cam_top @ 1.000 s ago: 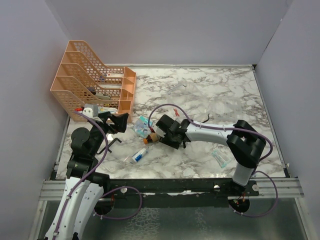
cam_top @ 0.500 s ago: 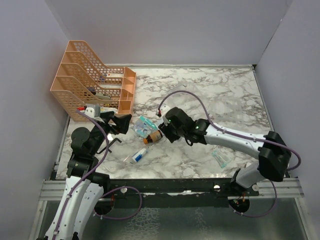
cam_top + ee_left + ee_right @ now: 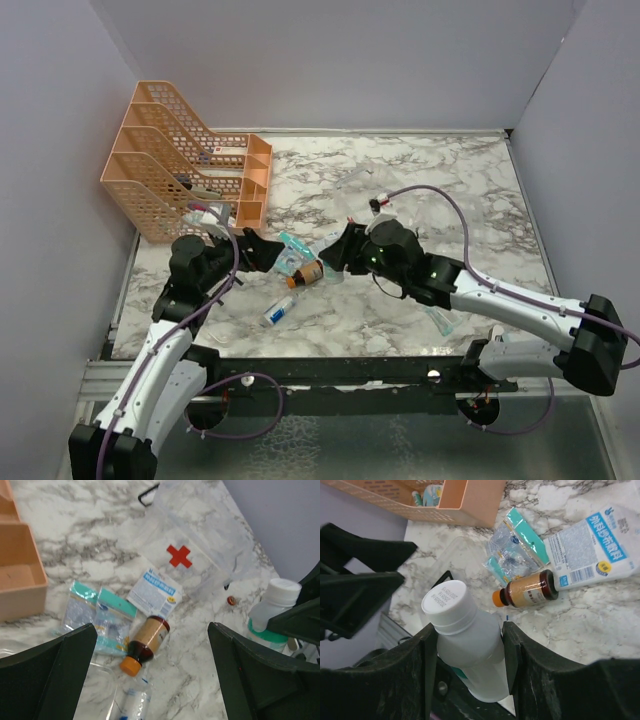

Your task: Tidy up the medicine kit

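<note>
The medicine kit [image 3: 200, 535], a clear box with a red cross and a black handle, lies on the marble beyond the pile; the top view does not show it plainly. My right gripper [image 3: 468, 627] [image 3: 336, 256] is shut on a white bottle [image 3: 470, 645] [image 3: 274, 609] with a white cap and green label, holding it tilted above the table. Facing it, my left gripper [image 3: 150, 630] [image 3: 264, 248] hovers open and empty over a brown bottle with an orange cap [image 3: 146, 642] [image 3: 305, 273] [image 3: 527, 592].
Teal packets [image 3: 97, 612] [image 3: 515, 550] and a white sachet [image 3: 154, 591] [image 3: 592, 547] lie by the brown bottle. A bagged tube [image 3: 280, 310] lies nearer. The orange rack [image 3: 185, 165] stands back left. Another clear plastic piece [image 3: 454, 555] lies near the left gripper. A small clear packet [image 3: 440, 318] lies right.
My right arm has unfolded and swung its elbow out to the right, still holding the white bottle. The left arm has leaned forward, bringing its open gripper closer to the pile.
</note>
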Tool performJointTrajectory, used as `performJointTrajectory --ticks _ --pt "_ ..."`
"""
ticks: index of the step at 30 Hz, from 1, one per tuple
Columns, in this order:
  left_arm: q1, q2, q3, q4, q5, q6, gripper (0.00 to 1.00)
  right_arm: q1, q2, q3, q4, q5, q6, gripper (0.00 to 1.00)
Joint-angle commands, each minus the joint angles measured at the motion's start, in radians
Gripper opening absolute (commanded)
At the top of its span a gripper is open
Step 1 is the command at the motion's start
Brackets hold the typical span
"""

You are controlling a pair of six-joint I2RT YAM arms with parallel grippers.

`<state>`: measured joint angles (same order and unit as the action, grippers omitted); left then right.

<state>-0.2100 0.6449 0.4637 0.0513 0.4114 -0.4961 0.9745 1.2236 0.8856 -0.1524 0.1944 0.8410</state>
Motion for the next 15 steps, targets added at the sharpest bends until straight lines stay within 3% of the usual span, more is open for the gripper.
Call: performJointTrajectory --ticks 1,7,15 --pt "-0.073 0.080 -0.030 0.015 0.039 -0.010 0.99 0.006 -0.051 -0.050 0.148 0.008 0.270 0.40" --pt "-0.200 0.162 -0.001 0.015 0.039 -0.010 0.99 0.006 -0.061 -0.083 0.181 0.023 0.364 0.40" --pt "-0.275 0.202 -0.006 0.015 0.039 -0.010 0.99 0.006 -0.059 -0.098 0.204 0.027 0.391 0.40"
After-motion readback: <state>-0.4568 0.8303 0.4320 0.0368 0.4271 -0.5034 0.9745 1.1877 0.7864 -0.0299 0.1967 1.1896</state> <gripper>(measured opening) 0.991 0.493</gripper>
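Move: The white bottle, clamped in the right gripper, is about 12 cm right of the left hand, 1 cm back and some 4 cm lower; the open left gripper is thus about 12 cm left of the right hand, 1 cm ahead and 4 cm above. From the left hand, the brown bottle lies 6 cm right and 19 cm below, teal packets 3 cm right and 5 cm ahead, gauze packet 13 cm right and 6 cm ahead, both 21 cm down. The left hand, fingers staying wide open, closes in on the white bottle: it sinks first, then sweeps right and draws back a little, some 10 cm in all, dipping its fingertips and turning clockwise about 15 degrees. The right hand stays in place and keeps its grip on the bottle, rolling it some 20 degrees with its left side rising, to present it to the left gripper. ##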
